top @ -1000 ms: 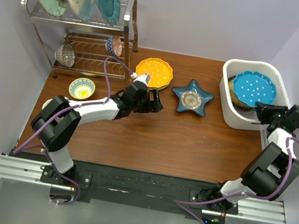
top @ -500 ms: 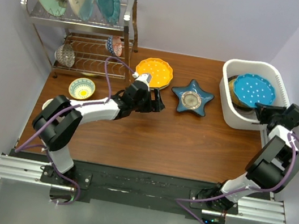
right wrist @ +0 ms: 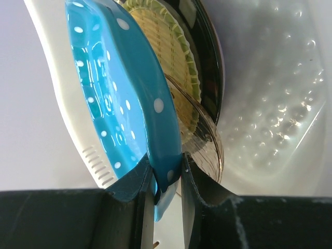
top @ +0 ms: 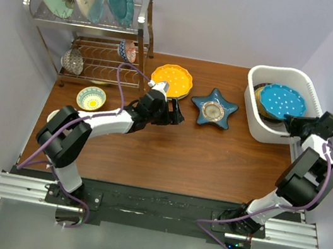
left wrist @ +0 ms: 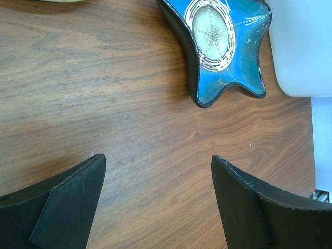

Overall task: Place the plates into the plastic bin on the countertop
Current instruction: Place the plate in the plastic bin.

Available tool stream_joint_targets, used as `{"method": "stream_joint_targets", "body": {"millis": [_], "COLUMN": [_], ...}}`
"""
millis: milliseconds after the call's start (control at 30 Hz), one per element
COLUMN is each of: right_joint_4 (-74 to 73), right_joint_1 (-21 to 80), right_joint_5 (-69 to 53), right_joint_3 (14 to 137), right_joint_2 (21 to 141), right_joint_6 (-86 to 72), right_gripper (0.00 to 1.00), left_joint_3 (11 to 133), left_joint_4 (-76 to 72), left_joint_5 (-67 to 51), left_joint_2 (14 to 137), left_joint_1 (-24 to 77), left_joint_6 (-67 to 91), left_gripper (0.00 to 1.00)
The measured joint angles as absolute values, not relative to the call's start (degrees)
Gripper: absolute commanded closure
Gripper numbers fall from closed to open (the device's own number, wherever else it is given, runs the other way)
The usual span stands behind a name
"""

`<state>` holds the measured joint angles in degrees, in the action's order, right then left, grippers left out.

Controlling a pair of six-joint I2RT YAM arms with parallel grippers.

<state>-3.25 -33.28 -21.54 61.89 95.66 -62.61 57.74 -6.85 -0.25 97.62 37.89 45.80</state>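
The white plastic bin [top: 282, 72] stands at the back right. My right gripper [top: 293, 123] is shut on the near rim of a bright blue white-dotted plate [top: 282, 100], which lies tilted over the plates in the bin. In the right wrist view the fingers [right wrist: 167, 179] pinch that blue rim [right wrist: 155, 104]; under it lie a yellow gridded plate [right wrist: 168, 57] and a dark-rimmed plate [right wrist: 210, 67]. A yellow scalloped plate [top: 172, 79] and a blue star-shaped plate [top: 214, 109] rest on the table. My left gripper [top: 175, 112] hangs open and empty near them, over bare wood [left wrist: 158, 171].
A chrome wire rack [top: 86, 28] at the back left holds three large upright plates and two small patterned bowls [top: 126, 49]. Another small bowl [top: 92, 97] sits in front of the rack. The star plate [left wrist: 218, 46] lies just ahead of my left fingers, beside the bin's wall [left wrist: 301, 46].
My right wrist has shifted slightly back and to the right, carrying the blue dotted plate a little deeper over the bin. The left arm has not moved.
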Motion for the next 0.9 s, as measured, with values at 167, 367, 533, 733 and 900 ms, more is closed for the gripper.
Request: {"method": "stream_joint_targets", "body": {"millis": [167,367,533,733,900], "right_joint_4": [-5.0,-6.2,-5.2,-2.7,-1.8], "right_joint_1": [-32.2,-30.7,-30.0,-28.8,-28.8], "right_joint_5": [-20.3,-19.8,-20.3,-20.6,-20.6], "right_joint_3": [65.1,68.5,69.3,69.6,69.7], "right_joint_2": [98.0,100.4,100.6,100.7,100.7], "right_joint_6": [-62.3,-61.3,-60.8,-60.2,-59.9], "right_gripper": [0.88,0.74,0.55,0.5,0.41], "left_joint_3": [57.7,57.7,57.7,57.7,57.6], "left_joint_4": [-7.0,-7.7,-8.1,-8.1,-8.2], "left_joint_5": [-0.5,-0.8,-0.9,-0.9,-0.9], "left_joint_2": [97.6,97.6,97.6,97.6,97.6], "left_joint_1": [37.9,37.9,37.9,37.9,37.9], "left_joint_6": [45.8,45.8,45.4,45.4,45.4], "left_gripper": [0.14,0.14,0.14,0.14,0.14]}}
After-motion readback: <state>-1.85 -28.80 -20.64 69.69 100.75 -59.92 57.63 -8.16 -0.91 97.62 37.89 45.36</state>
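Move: The blue polka-dot plate is already in the right hand, pinched at its near edge; its middle is some 5 cm ahead, 3 cm to the left and 3 cm below. It is being brought to the yellow woven plate in the plastic bin, about 5 cm ahead, 8 cm left and 8 cm down. The star dish stands level with the hand, 24 cm left and 12 cm lower. From the left hand, the polka-dot plate is roughly 32 cm right and 7 cm ahead, at about hand height. The blue polka-dot plate, still pinched by its near edge, is carried level and forward over the stack in the plastic bin for about 3 cm. Then the right fingers open to about half and let go of the edge, as the hand goes on another 1 to 2 cm forward, drifting slightly left and rising some 2 cm clear. ##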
